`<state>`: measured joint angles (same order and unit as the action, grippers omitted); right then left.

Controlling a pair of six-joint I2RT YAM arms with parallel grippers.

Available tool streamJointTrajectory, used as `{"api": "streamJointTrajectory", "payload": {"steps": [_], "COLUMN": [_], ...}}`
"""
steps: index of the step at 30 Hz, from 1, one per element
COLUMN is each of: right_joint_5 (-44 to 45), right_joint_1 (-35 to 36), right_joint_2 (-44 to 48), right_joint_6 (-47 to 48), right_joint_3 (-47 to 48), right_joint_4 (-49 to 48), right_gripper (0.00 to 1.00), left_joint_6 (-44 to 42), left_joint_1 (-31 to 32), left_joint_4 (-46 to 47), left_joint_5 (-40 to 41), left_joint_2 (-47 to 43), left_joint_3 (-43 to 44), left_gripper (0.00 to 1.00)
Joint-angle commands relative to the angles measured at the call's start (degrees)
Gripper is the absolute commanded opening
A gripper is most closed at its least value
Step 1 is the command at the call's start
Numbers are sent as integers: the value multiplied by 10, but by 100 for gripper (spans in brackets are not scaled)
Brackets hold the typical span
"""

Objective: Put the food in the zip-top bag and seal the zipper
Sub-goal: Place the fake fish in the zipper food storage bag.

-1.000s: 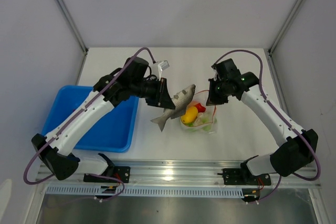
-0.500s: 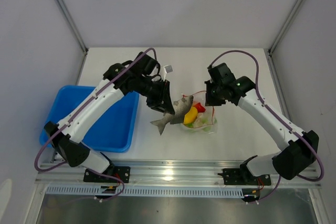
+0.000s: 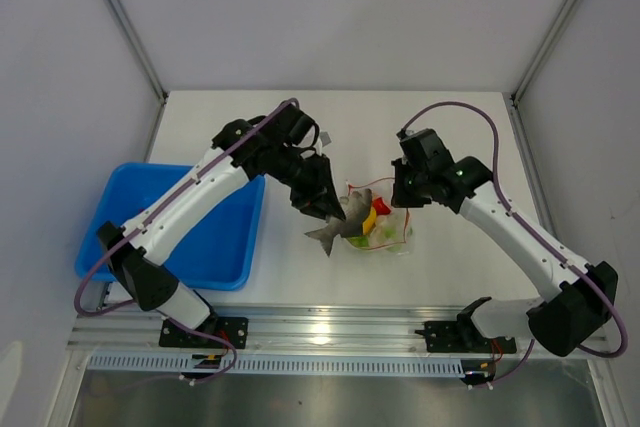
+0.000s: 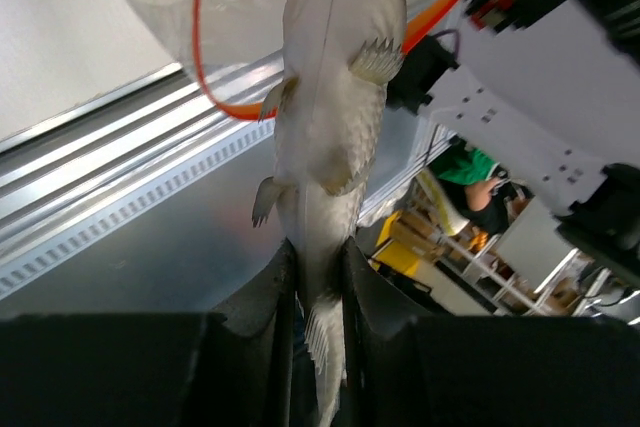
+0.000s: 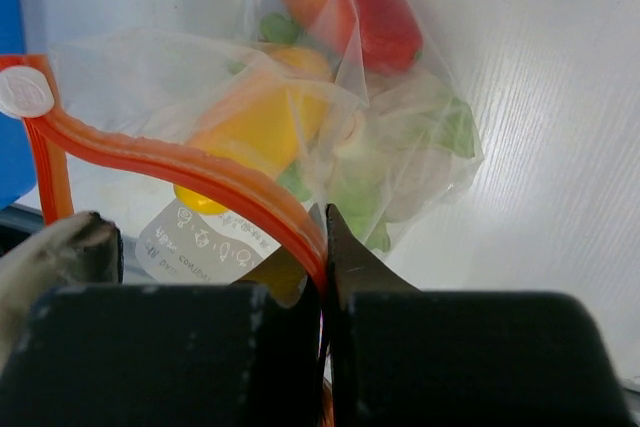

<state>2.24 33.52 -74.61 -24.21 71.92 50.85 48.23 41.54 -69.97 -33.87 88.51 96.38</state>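
My left gripper is shut on the grey fish near its tail. The fish's head points at the open mouth of the zip-top bag. The clear bag rests on the table and holds a red-orange fruit, a yellow piece and green leafy bits. My right gripper is shut on the bag's red zipper and holds the mouth up and open. The fish's snout shows at the lower left of the right wrist view.
A blue tray lies at the table's left, under the left arm. An aluminium rail runs along the near edge. Grey walls close in the back and both sides.
The left arm has carried the fish right and down, from above the table beside the bag to the bag's mouth. The right gripper has kept its grip on the zipper, shifting slightly.
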Motion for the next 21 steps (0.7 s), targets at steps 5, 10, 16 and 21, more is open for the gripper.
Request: {"api": "streamJointTrajectory", "payload": {"steps": [5,10,16,21], "right_joint_5": [-10,-9,-15,3], "right_joint_1": [9,10,10,10], "right_joint_2": [34,46,52,58], "right_joint_6": [-8,-11,-29,-31], "right_joint_3": [-14,-26,-29,-20], "right_joint_4": [-10,-10,-12,-3], "right_gripper": [0,0,0,0], "left_joint_6": [189,236,277,266], "left_joint_1": [21,25,38,50], "left_joint_4": [121,149,152,121], "left_joint_5": [0,29,79,96], "left_joint_2": [14,22,30,18], "left_joint_3": [5,6,1,-6], "left_gripper": [1,1,0,1]}}
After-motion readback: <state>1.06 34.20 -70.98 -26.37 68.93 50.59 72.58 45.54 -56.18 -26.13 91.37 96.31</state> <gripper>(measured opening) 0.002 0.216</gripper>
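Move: The left hand grips the fake fish near its tail, above the near-left side of the open bag; the middle of the bag's mouth lies about 8 cm to its right, 4 cm ahead and some 11 cm below. Inside the bag, the yellow food is roughly 8 cm ahead and 7 cm right, the red food 12 cm ahead and 10 cm right, both some 22 cm below. From the right hand, shut on the rim, the mouth's middle is about 5 cm back, 6 cm left and 3 cm down. Keeping its grip near the tail, the left hand carries the fake fish about 5 cm to the right and some 4 cm forward at nearly the same height, easing off at the end, and turns about 20 degrees counter-clockwise to bring the fish from the bag's left side over its mouth. The right hand, fingers still shut on the orange zipper rim, draws back about 1.5 cm while it goes on holding the bag open. ##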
